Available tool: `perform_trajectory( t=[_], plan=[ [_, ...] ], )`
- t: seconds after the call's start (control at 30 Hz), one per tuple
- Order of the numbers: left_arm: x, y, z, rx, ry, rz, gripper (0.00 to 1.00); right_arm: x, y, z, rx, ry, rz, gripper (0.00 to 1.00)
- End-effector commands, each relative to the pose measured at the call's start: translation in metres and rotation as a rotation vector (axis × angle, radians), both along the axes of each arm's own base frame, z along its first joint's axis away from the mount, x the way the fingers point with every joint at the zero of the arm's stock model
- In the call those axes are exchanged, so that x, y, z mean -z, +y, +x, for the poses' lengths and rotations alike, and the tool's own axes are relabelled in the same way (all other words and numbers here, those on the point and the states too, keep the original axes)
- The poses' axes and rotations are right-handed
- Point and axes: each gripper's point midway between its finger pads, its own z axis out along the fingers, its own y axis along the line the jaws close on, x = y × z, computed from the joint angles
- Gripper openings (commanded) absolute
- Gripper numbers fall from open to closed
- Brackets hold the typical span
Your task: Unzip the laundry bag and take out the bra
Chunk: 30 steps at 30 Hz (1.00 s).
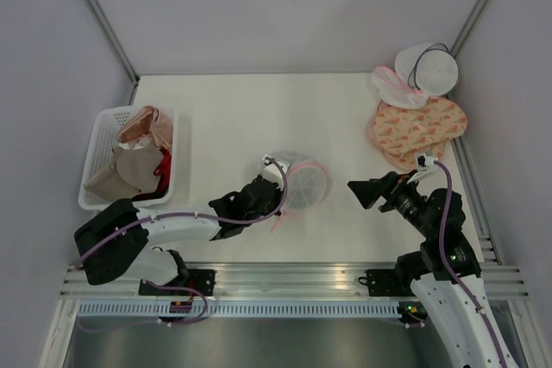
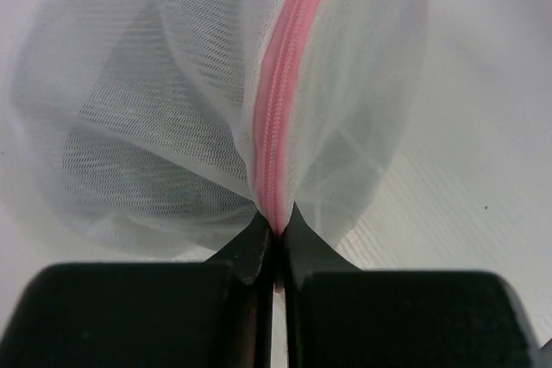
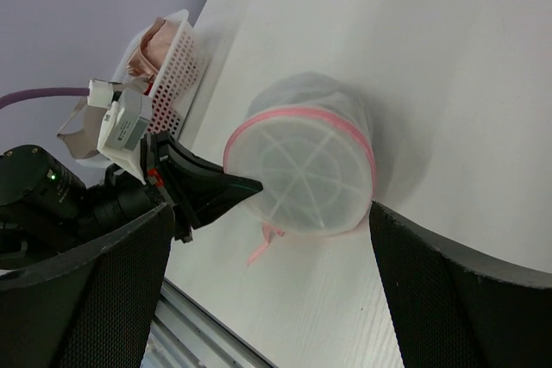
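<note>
The laundry bag [image 1: 304, 180], a small round white mesh pouch with pink trim, lies on its side mid-table. My left gripper [image 1: 274, 191] is at its left edge, shut on the pink zipper [image 2: 285, 84] seam; in the left wrist view the left gripper [image 2: 277, 226] pinches the pink tape and the mesh [image 2: 172, 109] bulges on both sides. A loose pink strap [image 3: 263, 243] trails from the bag [image 3: 302, 165] toward the near edge. My right gripper [image 1: 358, 193] hovers open to the bag's right, apart from it, its jaws [image 3: 269, 239] wide. The bra is hidden.
A white basket [image 1: 97, 152] of beige, pink and red garments stands at the left. At the back right lie peach patterned bags [image 1: 418, 127] and a white round bag with dark trim [image 1: 429, 68]. Grey walls close three sides; a metal rail [image 1: 285, 277] runs along the near edge.
</note>
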Motion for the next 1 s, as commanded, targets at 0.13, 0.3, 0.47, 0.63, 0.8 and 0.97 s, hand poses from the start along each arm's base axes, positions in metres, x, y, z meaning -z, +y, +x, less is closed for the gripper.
perform_trajectory(
  t=[0.13,0.3,0.47,0.63,0.8,0.97],
  plan=[
    [-0.096,-0.019,0.009,-0.048,-0.073,-0.287,0.02,-0.022,-0.002,-0.007,-0.002,-0.060,0.002,0.98],
    [-0.142,-0.012,0.001,-0.094,-0.048,-0.482,0.02,-0.019,-0.002,-0.006,-0.004,-0.052,-0.004,0.98],
    [-0.152,0.002,-0.004,-0.166,0.035,-0.631,0.02,-0.007,-0.005,-0.002,0.007,-0.024,-0.048,0.98],
    [-0.153,0.010,-0.009,-0.067,0.136,-0.879,0.02,0.014,0.002,-0.001,-0.055,0.043,-0.100,0.98],
    [-0.146,0.002,0.005,0.046,0.206,-0.884,0.02,0.019,0.014,0.001,-0.133,0.068,-0.111,0.98],
    [-0.140,-0.003,0.009,0.097,0.215,-0.835,0.02,0.012,0.020,0.004,-0.164,0.045,-0.098,0.98]
  ],
)
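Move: Just ahead of the left hand, which already pinches the pink zip end, sits the laundry bag, its middle about 9 cm farther out, 4 cm to the right and roughly level; its round mesh end is some 7 cm ahead and 8 cm right. The loose pink ribbon trails about 3 cm back, level left-right and 3 cm below. From the open right hand the bag's middle lies around 8 cm ahead, 18 cm left and 16 cm lower. Hoisting the bag by its pinched zip end, the left hand rises about 14 cm, then sinks back some 6 cm while easing a little left and forward. Its shut fingers keep hold and the wrist rolls some 40 degrees, left side down, bringing the fingers from slanting down to nearly level. Later the right hand, empty and wide open, lowers about 4 cm and tips slightly downward. ##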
